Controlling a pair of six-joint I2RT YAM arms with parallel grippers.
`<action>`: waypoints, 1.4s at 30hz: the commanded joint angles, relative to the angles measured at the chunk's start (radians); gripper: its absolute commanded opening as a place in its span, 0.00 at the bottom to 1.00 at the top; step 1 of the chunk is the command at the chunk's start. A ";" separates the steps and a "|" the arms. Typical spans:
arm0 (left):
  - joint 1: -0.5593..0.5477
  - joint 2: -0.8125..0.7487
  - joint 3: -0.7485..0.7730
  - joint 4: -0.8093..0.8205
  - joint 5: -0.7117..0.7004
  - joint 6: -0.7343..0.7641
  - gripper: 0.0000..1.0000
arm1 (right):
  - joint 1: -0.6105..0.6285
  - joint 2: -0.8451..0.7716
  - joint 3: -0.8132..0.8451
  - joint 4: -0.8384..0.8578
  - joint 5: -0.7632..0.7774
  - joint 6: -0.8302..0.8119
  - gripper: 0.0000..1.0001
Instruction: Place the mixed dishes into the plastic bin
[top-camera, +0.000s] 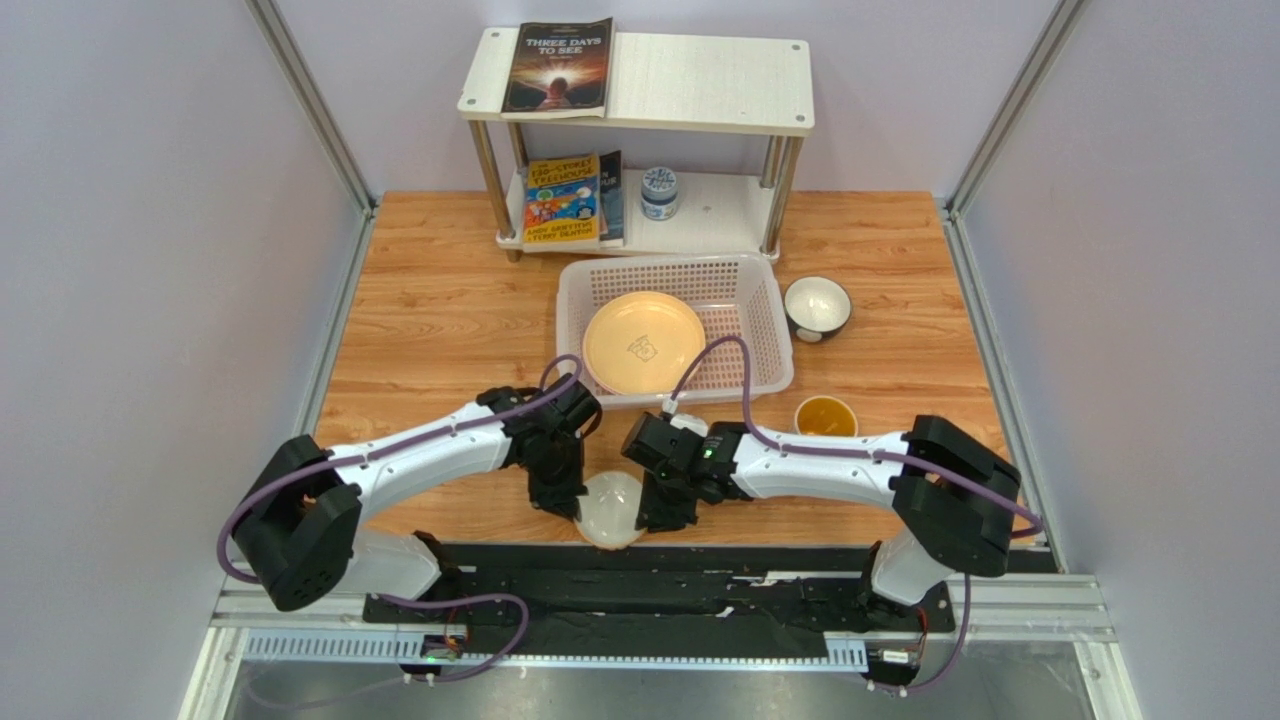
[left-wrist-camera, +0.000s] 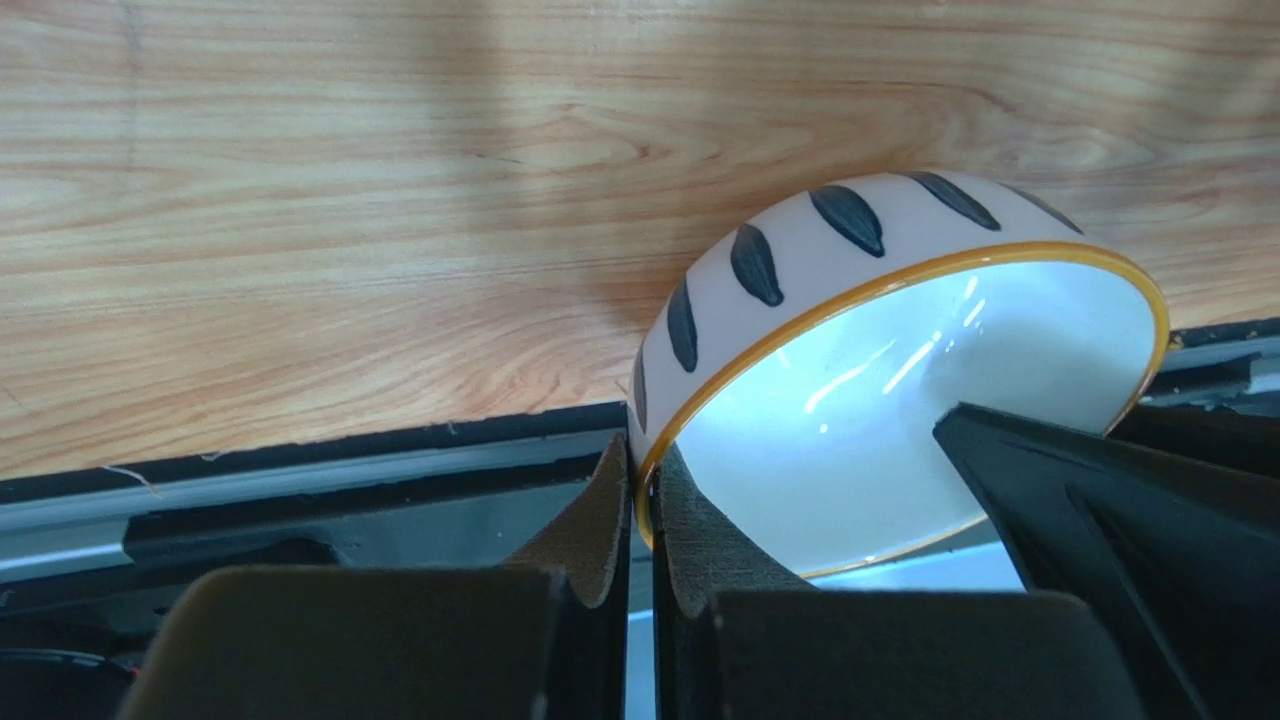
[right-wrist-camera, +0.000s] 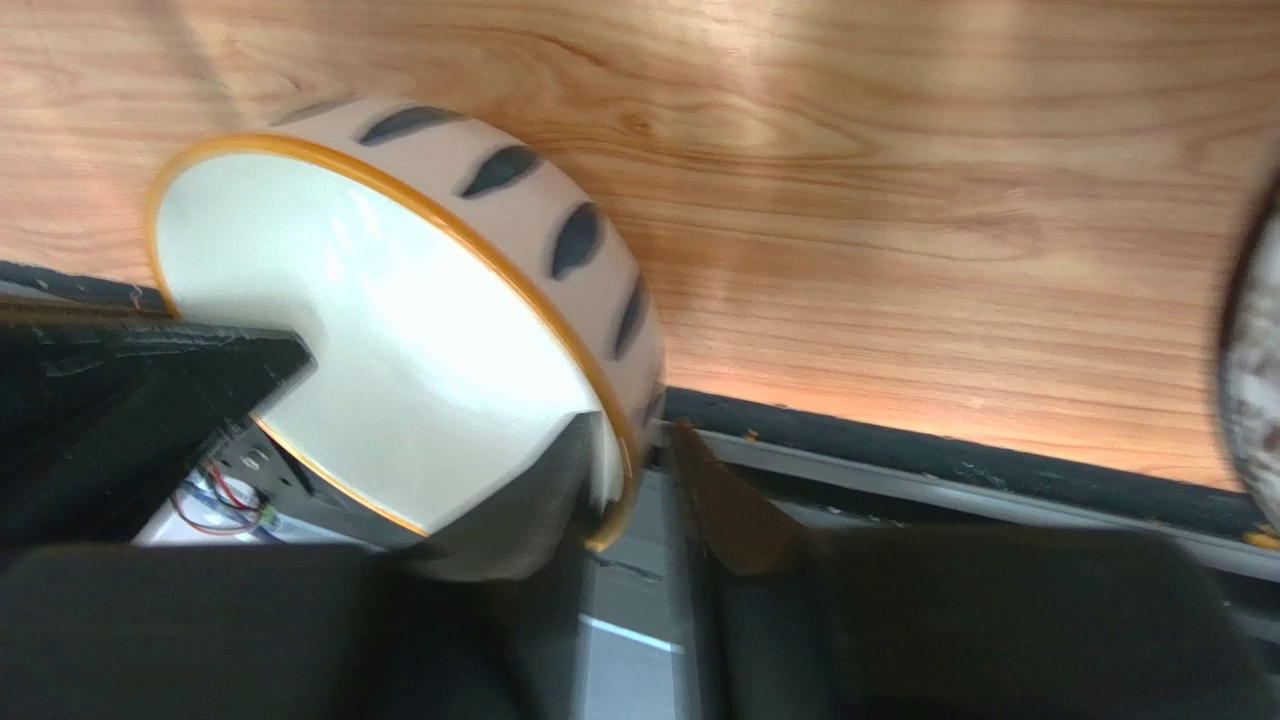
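A small white bowl (top-camera: 612, 510) with dark leaf marks and an orange rim hangs tilted over the table's near edge between both arms. My left gripper (top-camera: 571, 501) is shut on its rim (left-wrist-camera: 649, 480), one pad inside the bowl (left-wrist-camera: 902, 375) and one outside. My right gripper (top-camera: 663, 513) straddles the opposite rim (right-wrist-camera: 639, 450). Its inner finger lies against the bowl (right-wrist-camera: 406, 345) and a gap still shows at the outer finger. The plastic bin (top-camera: 751, 278) stands mid-table with the pale yellow plate (top-camera: 643, 342) in it. A grey patterned bowl (top-camera: 818, 308) and a yellow-lined mug (top-camera: 825, 417) stand right of the bin.
A white two-tier shelf (top-camera: 706, 75) at the back holds books and a small blue-and-white jar (top-camera: 658, 192). Grey walls close in both sides. A black rail (top-camera: 661, 578) runs along the near edge under the bowl.
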 joint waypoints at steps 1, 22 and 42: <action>-0.002 -0.064 -0.005 -0.037 0.023 0.014 0.00 | 0.009 0.035 0.047 -0.017 0.036 0.008 0.06; 0.241 -0.443 0.004 -0.275 -0.156 0.000 0.58 | -0.115 -0.206 0.494 -0.469 0.108 -0.352 0.00; 0.244 -0.376 0.053 -0.295 -0.145 0.035 0.57 | -0.600 0.510 1.127 -0.483 -0.122 -0.604 0.00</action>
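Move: The white bowl is in the air with its rim in the left hand's fingers, its middle about 5 cm right of that hand and 1 cm ahead. The right hand's half-open fingers straddle the opposite rim, the bowl's middle 5 cm to this hand's left and 1 cm ahead. From the right hand the plastic bin lies some 31 cm ahead and 5 cm right, the yellow plate inside it 30 cm straight ahead, both about 5 cm lower; the patterned bowl is 10 cm ahead, 13 cm right. The white bowl changes hands: the right fingers shut on its rim, then the left ones open and draw off about 8 cm to the left, rising some 5 cm. The right hand lifts the bowl and carries it forward about 28 cm to the bin, arching over 20 cm up with its fingers swinging forward, then sinks about 10 cm over the yellow plate, still pinching the rim. ##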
